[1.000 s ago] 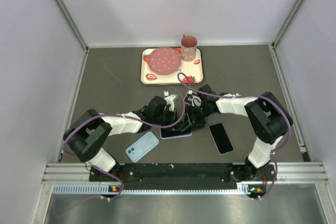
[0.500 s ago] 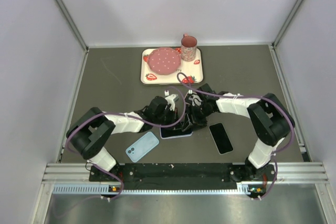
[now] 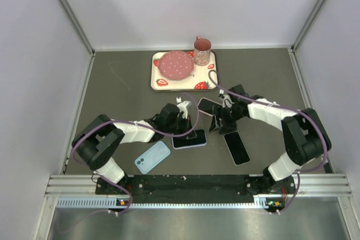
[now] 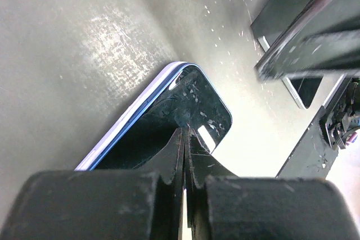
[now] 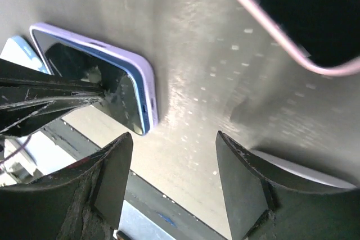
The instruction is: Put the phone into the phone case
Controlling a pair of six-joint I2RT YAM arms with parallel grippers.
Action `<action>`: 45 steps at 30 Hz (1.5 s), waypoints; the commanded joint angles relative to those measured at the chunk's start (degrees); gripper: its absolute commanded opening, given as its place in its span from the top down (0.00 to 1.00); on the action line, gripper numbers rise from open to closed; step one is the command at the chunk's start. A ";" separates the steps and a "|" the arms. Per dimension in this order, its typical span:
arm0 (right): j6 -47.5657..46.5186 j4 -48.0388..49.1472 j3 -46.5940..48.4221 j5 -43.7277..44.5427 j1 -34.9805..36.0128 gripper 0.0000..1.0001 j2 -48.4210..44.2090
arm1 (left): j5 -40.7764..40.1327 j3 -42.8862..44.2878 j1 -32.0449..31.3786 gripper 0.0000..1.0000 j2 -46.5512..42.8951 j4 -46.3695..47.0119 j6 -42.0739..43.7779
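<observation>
A dark-screened phone (image 3: 190, 139) lies flat inside a lavender phone case (image 4: 130, 115) on the table in front of the arms. My left gripper (image 3: 188, 130) is shut, and its joined tips (image 4: 185, 132) press down on the phone's screen (image 4: 194, 99). My right gripper (image 3: 218, 123) hangs open just right of the cased phone, over bare table, with nothing between its fingers (image 5: 112, 178). The right wrist view shows the phone's screen (image 5: 112, 91), the case's rim (image 5: 147, 91) around it, and the left gripper's tips (image 5: 62, 98) resting on it.
A light blue case (image 3: 152, 157) lies near the front left. A black phone (image 3: 237, 147) lies to the right of my right gripper. A pink-rimmed phone (image 3: 208, 105) lies behind it. At the back stands a strawberry tray (image 3: 209, 80) with a pink plate (image 3: 175, 65) and a mug (image 3: 202, 51).
My right gripper has pulled away from the cased phone to the right and opened wider, uncovering the pink-rimmed phone. The left gripper stays shut on the screen.
</observation>
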 commanded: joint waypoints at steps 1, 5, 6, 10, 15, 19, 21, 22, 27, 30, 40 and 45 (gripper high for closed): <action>-1.95 -1.12 -0.73 -0.47 -3.82 0.37 -6.72 | -5.55 -3.16 -0.11 1.00 4.10 -11.50 2.76; -1.77 0.36 -1.08 -2.66 -4.26 0.37 -7.44 | -5.38 -3.24 -0.11 1.00 4.28 -11.15 2.67; -1.42 0.81 -1.61 -4.49 -4.26 0.37 -7.00 | -5.37 -3.07 -0.11 1.00 4.45 -11.41 2.85; -0.45 3.27 -3.10 -7.67 -4.26 0.37 -5.68 | -5.20 -3.07 -0.11 1.00 4.37 -11.50 2.94; 0.07 5.72 -4.86 -9.69 -4.35 0.40 -3.48 | -5.02 -2.46 -0.02 1.00 4.72 -11.68 3.11; 0.60 8.01 -5.83 -11.36 -3.91 0.48 -1.02 | -5.11 -2.45 -0.11 1.00 4.63 -11.68 3.11; 0.86 8.72 -6.27 -12.33 -3.65 0.50 -0.05 | -4.94 -2.10 -0.11 1.00 4.89 -11.68 3.29; 0.95 9.33 -6.27 -12.51 -3.21 0.50 0.21 | -5.02 -2.10 -0.11 1.00 5.07 -11.85 3.29; 1.30 11.00 -6.27 -12.77 -1.63 0.51 3.45 | -4.76 -1.67 -0.11 1.00 5.42 -11.85 3.38; 1.39 11.62 -6.44 -12.77 -0.92 0.52 5.30 | -4.85 -1.05 -0.11 1.00 5.51 -12.47 3.55; 0.86 12.32 -6.53 -9.88 0.92 0.66 9.26 | -4.14 0.62 -0.11 1.00 6.30 -13.08 4.17; 0.78 12.06 -6.45 -7.33 1.80 0.71 11.63 | -4.32 1.15 -0.11 1.00 6.21 -13.96 4.43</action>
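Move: About 11 cm to the right hand's left, some 3 cm nearer the base and 3 cm lower, lies the middle of the phone, on the purple case; its right end is much closer. The pink case with its phone is roughly 11 cm ahead and 1 cm left of this hand, the loose black phone 7 cm back and 10 cm right. From the left hand, already on the screen, the phone's middle is about 2 cm left, 2 cm back and 1 cm lower. Swinging briefly up and away to the right, the half-open right hand turns around and comes down about 5 cm, back and left roughly 4 cm each, onto the right end of phone and case. Its fingertips tilt left and back some 15 degrees and narrow to about half their gap, closing around the corner. The left's shut fingertips stay on the screen, edging about 1 cm right. ##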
